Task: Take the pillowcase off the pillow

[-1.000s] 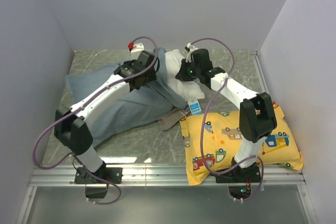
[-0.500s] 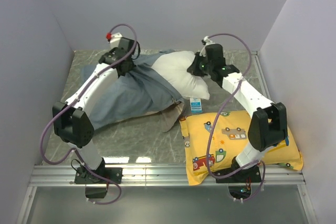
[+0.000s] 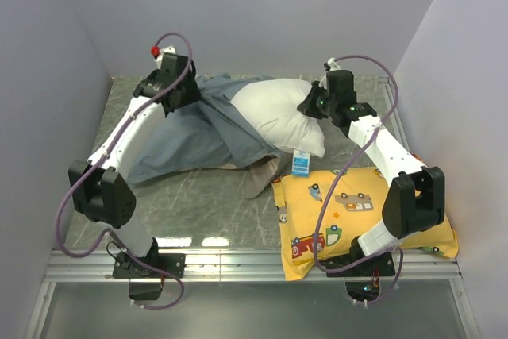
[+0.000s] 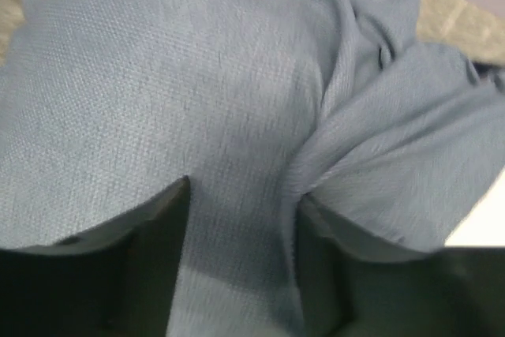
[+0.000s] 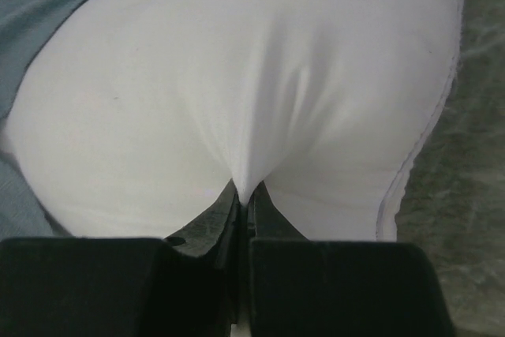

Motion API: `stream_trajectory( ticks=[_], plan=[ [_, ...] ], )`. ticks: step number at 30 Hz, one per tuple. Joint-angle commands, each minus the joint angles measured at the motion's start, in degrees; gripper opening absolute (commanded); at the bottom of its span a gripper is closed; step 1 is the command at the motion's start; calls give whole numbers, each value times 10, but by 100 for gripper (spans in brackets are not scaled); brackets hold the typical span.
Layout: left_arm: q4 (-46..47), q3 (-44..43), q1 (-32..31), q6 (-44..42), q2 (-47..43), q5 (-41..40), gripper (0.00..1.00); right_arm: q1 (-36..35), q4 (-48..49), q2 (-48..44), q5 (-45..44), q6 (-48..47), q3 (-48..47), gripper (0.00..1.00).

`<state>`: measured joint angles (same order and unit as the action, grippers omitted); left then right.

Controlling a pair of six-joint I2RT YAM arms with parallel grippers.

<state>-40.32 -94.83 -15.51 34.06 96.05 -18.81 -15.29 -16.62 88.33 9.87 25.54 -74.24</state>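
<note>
The blue-grey pillowcase (image 3: 186,136) lies bunched across the far left of the table and still covers the left end of the white pillow (image 3: 278,113). The pillow's label tag (image 3: 300,163) hangs at its near edge. My left gripper (image 3: 178,94) is half open around a fold of the pillowcase (image 4: 237,100), with cloth filling the gap between its fingers (image 4: 162,222). My right gripper (image 3: 313,107) is shut on a pinch of the pillow's white fabric (image 5: 237,76) at its right end. The gripper tips (image 5: 245,189) meet tightly.
A yellow cartoon-vehicle print pillow (image 3: 365,208) lies at the near right, under the right arm. A beige flap of cloth (image 3: 258,180) pokes out beside it. Grey walls close in the left, right and far sides. A metal rail (image 3: 254,263) runs along the near edge.
My left gripper has pulled the pillowcase to the far left, and my right gripper has drawn the pillow to the right. Much more of the white pillow is now bare.
</note>
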Motion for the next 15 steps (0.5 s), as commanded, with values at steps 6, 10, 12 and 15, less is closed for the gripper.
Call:
stream_trajectory(
  ticks=[6, 10, 12, 15],
  plan=[
    [81, 109, -96, -4, -183, 5, 80, 28, -3, -5, -71, -30, 19, 0],
    [88, 181, -163, 19, -240, -18, 86, 25, -5, -4, -71, -32, 20, 0],
    [116, 245, -195, 32, -274, 3, 86, 24, -8, -3, -71, -34, 18, 0],
    [157, 320, -252, 64, -289, -5, 86, 17, -9, -4, -77, -34, 20, 0]
  ],
)
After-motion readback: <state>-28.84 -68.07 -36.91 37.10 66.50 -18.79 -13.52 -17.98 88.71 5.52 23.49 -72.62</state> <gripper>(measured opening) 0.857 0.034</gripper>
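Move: Some 23 cm to the left hand's right, 11 cm back and 15 cm below lies the pillowcase hem, the bunched near edge at the pillow. The pillow's middle is about 28 cm to the right, level ahead and 11 cm down; the white-blue tag sits about 36 cm right and 15 cm back. From the right hand, which still pinches the pillow's right end, the pillow's middle is 8 cm left, 1 cm ahead and 9 cm lower, the hem 12 cm left and 9 cm back. Opening from half wide to fully wide, the left fingers come free of the pillowcase's far left part, and the hand swings back about 14 cm and right about 10 cm, over the case towards its bunched near edge, rising some 6 cm before starting to dip. The wrist turns about 20 degrees clockwise, fingers lifting a little. The right hand keeps its pinch on the pillow, easing about 3 cm right and 2 cm down, then holding. ##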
